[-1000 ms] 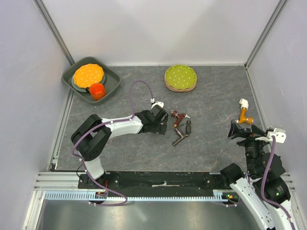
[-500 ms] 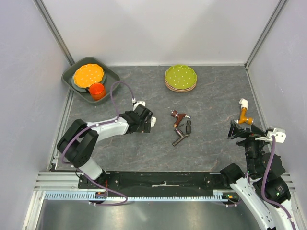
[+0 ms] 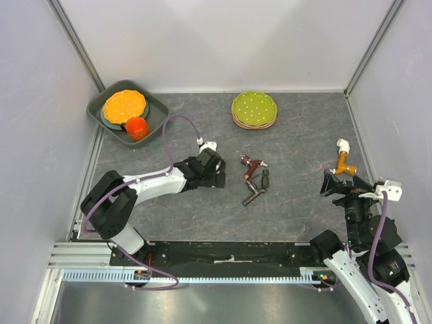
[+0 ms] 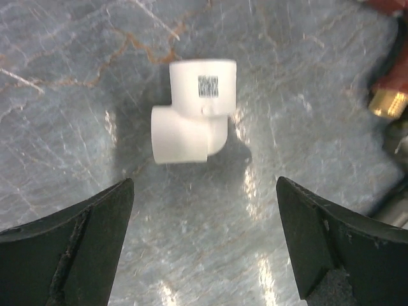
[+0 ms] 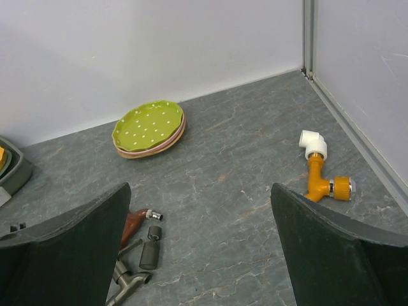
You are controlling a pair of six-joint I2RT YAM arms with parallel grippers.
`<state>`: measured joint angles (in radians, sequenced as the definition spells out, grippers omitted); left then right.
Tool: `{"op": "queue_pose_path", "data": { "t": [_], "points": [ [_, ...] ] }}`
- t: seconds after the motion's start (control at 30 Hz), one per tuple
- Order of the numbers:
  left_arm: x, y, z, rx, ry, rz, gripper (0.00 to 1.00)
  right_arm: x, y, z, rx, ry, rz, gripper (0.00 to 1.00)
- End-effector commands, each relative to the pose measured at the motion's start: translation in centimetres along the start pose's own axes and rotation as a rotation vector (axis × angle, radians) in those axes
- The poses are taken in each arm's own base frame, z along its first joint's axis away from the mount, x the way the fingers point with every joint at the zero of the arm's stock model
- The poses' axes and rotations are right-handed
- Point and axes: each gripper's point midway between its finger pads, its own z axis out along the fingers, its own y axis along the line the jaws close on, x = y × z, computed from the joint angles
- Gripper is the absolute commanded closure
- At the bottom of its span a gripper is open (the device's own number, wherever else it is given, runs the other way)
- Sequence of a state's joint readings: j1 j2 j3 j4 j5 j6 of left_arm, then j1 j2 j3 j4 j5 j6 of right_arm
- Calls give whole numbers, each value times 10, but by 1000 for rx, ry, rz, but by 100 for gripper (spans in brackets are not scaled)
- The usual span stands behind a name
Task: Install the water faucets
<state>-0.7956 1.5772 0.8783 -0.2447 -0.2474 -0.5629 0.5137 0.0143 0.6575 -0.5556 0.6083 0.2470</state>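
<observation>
A white elbow fitting [image 4: 191, 111] lies on the grey floor just ahead of my left gripper [image 4: 204, 182], which is open and empty above it; in the top view the left gripper [image 3: 217, 177] hides it. Right of it lie a reddish-brown tap [image 3: 251, 164], a short dark cylinder [image 3: 265, 178] and a dark grey crank-shaped tap [image 3: 254, 194]. The reddish-brown tap also shows at the right edge of the left wrist view [image 4: 390, 89]. An orange tap with a white elbow on top [image 5: 317, 169] lies near the right wall. My right gripper [image 5: 200, 188] is open and empty, raised near that wall.
A stack of plates, the top one green and dotted, stands at the back middle. A grey tray [image 3: 158, 111] at the back left holds an orange plate and an orange cup [image 3: 136, 127]. Walls close in the left, back and right sides.
My left gripper drew back left from the taps, then came a little to the right again. The right arm has not moved.
</observation>
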Motion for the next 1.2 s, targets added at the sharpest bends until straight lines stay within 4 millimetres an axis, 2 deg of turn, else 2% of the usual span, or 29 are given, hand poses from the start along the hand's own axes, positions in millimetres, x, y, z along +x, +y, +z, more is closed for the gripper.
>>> {"op": "queue_pose_path", "data": {
  "t": [0.0, 0.17, 0.37, 0.77, 0.8, 0.87, 0.9, 1.0, 1.03, 1.1, 1.17],
  "points": [
    [-30, -3, 14, -63, -84, -78, 2, -14, -1, -5, -5, -33, 26, 2],
    [-27, 0, 29, -111, -60, -68, 5, -15, -1, -5, -5, -35, 29, 2],
    [-23, 6, 38, -147, -48, -64, 16, -14, -1, -5, -7, -30, 27, 2],
    [-19, 8, 40, -144, -29, -56, 45, -14, 0, -5, -10, -30, 29, 2],
    [-21, 7, 38, -137, -34, -53, 54, -14, 0, -5, -8, -29, 27, 2],
    [-22, 7, 36, -127, -34, -36, 62, -14, 0, -5, -10, -28, 26, 2],
    [-26, 5, 32, -113, -49, -29, 71, -15, 0, -5, -9, -31, 28, 2],
    [-35, 0, 21, -74, -65, 30, 83, -14, 0, -5, -14, -29, 27, 2],
    [-44, -4, 11, -43, -88, 67, 94, -15, 1, -5, -16, -31, 26, 2],
    [-55, -6, -2, -20, -112, 105, 98, -16, 4, -6, -37, -31, 23, 2],
    [-72, -8, -25, -7, -144, 164, 98, -17, 10, -6, -67, -32, 28, 2]
  ]
}}
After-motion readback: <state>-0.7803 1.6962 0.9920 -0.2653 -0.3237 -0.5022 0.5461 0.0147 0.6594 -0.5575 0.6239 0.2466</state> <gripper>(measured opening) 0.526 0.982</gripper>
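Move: The white elbow lies about 4 cm ahead of the left hand, straight on, and some 2 cm below it. The brown faucet is about 9 cm to this hand's right and 8 cm ahead; the grey faucet is also about 9 cm right but 2 cm back; the black cylinder stands roughly 13 cm right and 3 cm ahead. From the idle right hand, the white elbow is some 14 cm ahead, 33 cm to the left and 27 cm below. With its fingers wide open and straddling the approach line, the left hand slides forward about 3.5 cm towards the white elbow and sinks a good 2 cm, bringing the pads to either side of the nearer arm of the fitting, the fingers already starting to close on the way in. Nearly still there, it shuts them to about half opening, pinches the elbow between the fingertips, then rises almost 2 cm with the hold kept. ##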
